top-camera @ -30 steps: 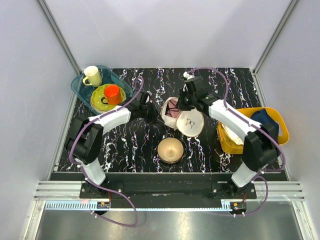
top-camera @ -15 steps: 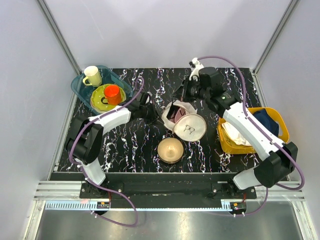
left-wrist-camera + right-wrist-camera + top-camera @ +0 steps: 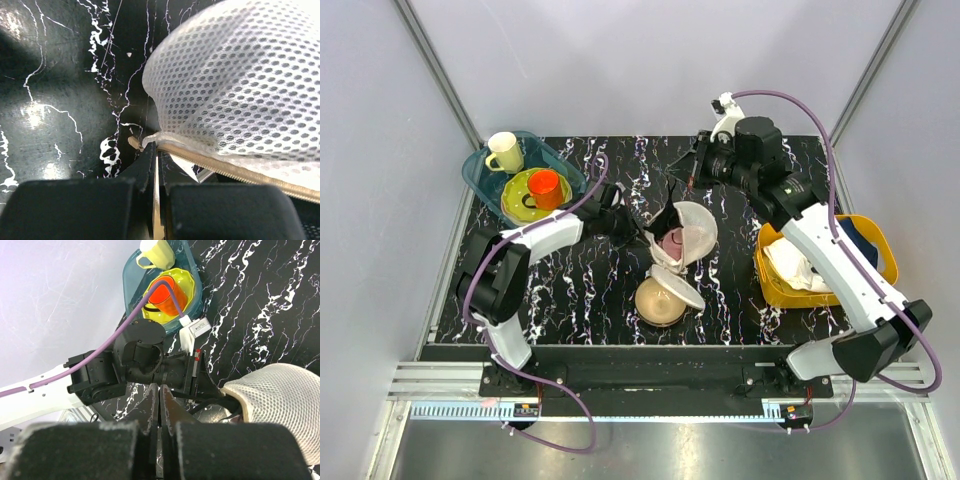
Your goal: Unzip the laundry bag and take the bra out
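The cream mesh laundry bag point(image 3: 696, 222) lies at the table's middle, open towards the camera. Its round lid point(image 3: 678, 287) hangs down over the bronze bowl point(image 3: 653, 305). The pink-mauve bra point(image 3: 672, 241) shows inside the opening. My left gripper point(image 3: 638, 226) is at the bag's left edge, shut on the bag's zip tape point(image 3: 200, 161); in the left wrist view the gripper point(image 3: 156, 150) sits under the mesh point(image 3: 240, 85). My right gripper point(image 3: 692, 170) is raised behind the bag, shut, with a black strap from the bag between its jaws point(image 3: 160, 389). The bag point(image 3: 280, 400) lies below and in front of it.
A teal tray point(image 3: 478, 176) at the back left holds a yellow mug point(image 3: 503, 152) and an orange cup point(image 3: 545, 185) on a green plate. A yellow basket point(image 3: 877, 236) at the right holds a white cloth point(image 3: 790, 265) and a dark blue cloth point(image 3: 850, 236).
My right gripper has risen from the bag's top and moved back. The lid has swung open and dropped onto the bowl, showing the bra. The left gripper stayed at the bag's edge.
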Robot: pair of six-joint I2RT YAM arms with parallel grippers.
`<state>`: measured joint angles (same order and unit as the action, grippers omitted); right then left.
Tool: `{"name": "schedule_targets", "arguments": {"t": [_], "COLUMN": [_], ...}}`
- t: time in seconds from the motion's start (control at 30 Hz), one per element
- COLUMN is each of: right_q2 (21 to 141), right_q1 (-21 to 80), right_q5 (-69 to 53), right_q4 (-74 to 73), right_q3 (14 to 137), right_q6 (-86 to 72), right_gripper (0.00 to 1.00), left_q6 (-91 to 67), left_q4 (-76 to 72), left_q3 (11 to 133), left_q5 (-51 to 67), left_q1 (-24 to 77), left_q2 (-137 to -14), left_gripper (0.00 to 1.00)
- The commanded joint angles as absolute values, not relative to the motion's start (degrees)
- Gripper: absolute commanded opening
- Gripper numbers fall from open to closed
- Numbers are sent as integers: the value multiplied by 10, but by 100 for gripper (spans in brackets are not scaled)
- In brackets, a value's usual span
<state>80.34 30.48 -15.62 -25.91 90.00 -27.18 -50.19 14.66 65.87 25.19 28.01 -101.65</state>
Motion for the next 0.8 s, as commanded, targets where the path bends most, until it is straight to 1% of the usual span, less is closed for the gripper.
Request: {"name": "schedule_targets", "arguments": {"t": [0.0, 0.27, 0.43, 0.47, 0.5, 0.53, 0.57, 0.6, 0.63, 0.67, 0.73, 0.77], "right_q2": [817, 871, 946, 960, 977, 1011, 1021, 1024, 1005, 989, 936, 919], "right_q1": [306, 305, 304, 304, 303, 301, 301, 296, 293, 287, 262, 251], "right_q5": [-156, -171, -206, -208, -210, -205, -193, -179, -151, -140, -124, -124], "right_q4": [-243, -227, -255, -266, -287, -346, -371, -387, -382, -371, -319, -303], "right_q3": [914, 912, 946, 962, 982, 1002, 1030, 1029, 1020, 985, 942, 899], "right_q6": [-275, -274, -268, -263, -257, -240, -233, -226, -224, -226, -245, -254], "right_gripper": [0, 0, 0, 4, 19, 41, 53, 60, 64, 75, 80, 83], "left_q6": [-519, -532, -535, -536, -538, -542, -544, -544, -543, -542, -541, -540], "left_q4": [118, 139, 137, 136, 128, 123, 119, 115, 115, 113, 111, 109], "left_q3": [672, 664, 656, 651, 649, 645, 639, 637, 635, 633, 627, 626], "left_q5": [271, 252, 249, 250, 254, 259, 264, 265, 265, 265, 262, 265], "left_q1": [280, 280, 280, 280, 281, 280, 281, 281, 281, 281, 280, 281], "left_q2": [-985, -886, -881, -885, -889, -899, -903, -907, -910, -911, -915, -917], "left_gripper": [0, 0, 0, 0, 0, 0, 0, 0, 0, 0, 0, 0]}}
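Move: The right gripper holds the black bra's strap stretched up, with the bra's body about 17 cm below it. The laundry bag's middle is some 31 cm below this gripper, 2 cm ahead and 4 cm to its right; the round lid flap is 9 cm back and 3 cm right, the tan bowl 11 cm back and 1 cm left. From the left gripper, pinching the bag's zip rim, the bra's body is about 4 cm right, 2 cm back and 11 cm above. Bring the right gripper down about 14 cm towards the laundry bag's mouth, reaching some 5 cm forward, tipping the fingers down roughly 20 degrees, and on the way down open wide to let go of the bra strap. Meanwhile keep the left gripper shut on the zip rim, lift it about 9 cm, then ease it back down some 3 cm. ##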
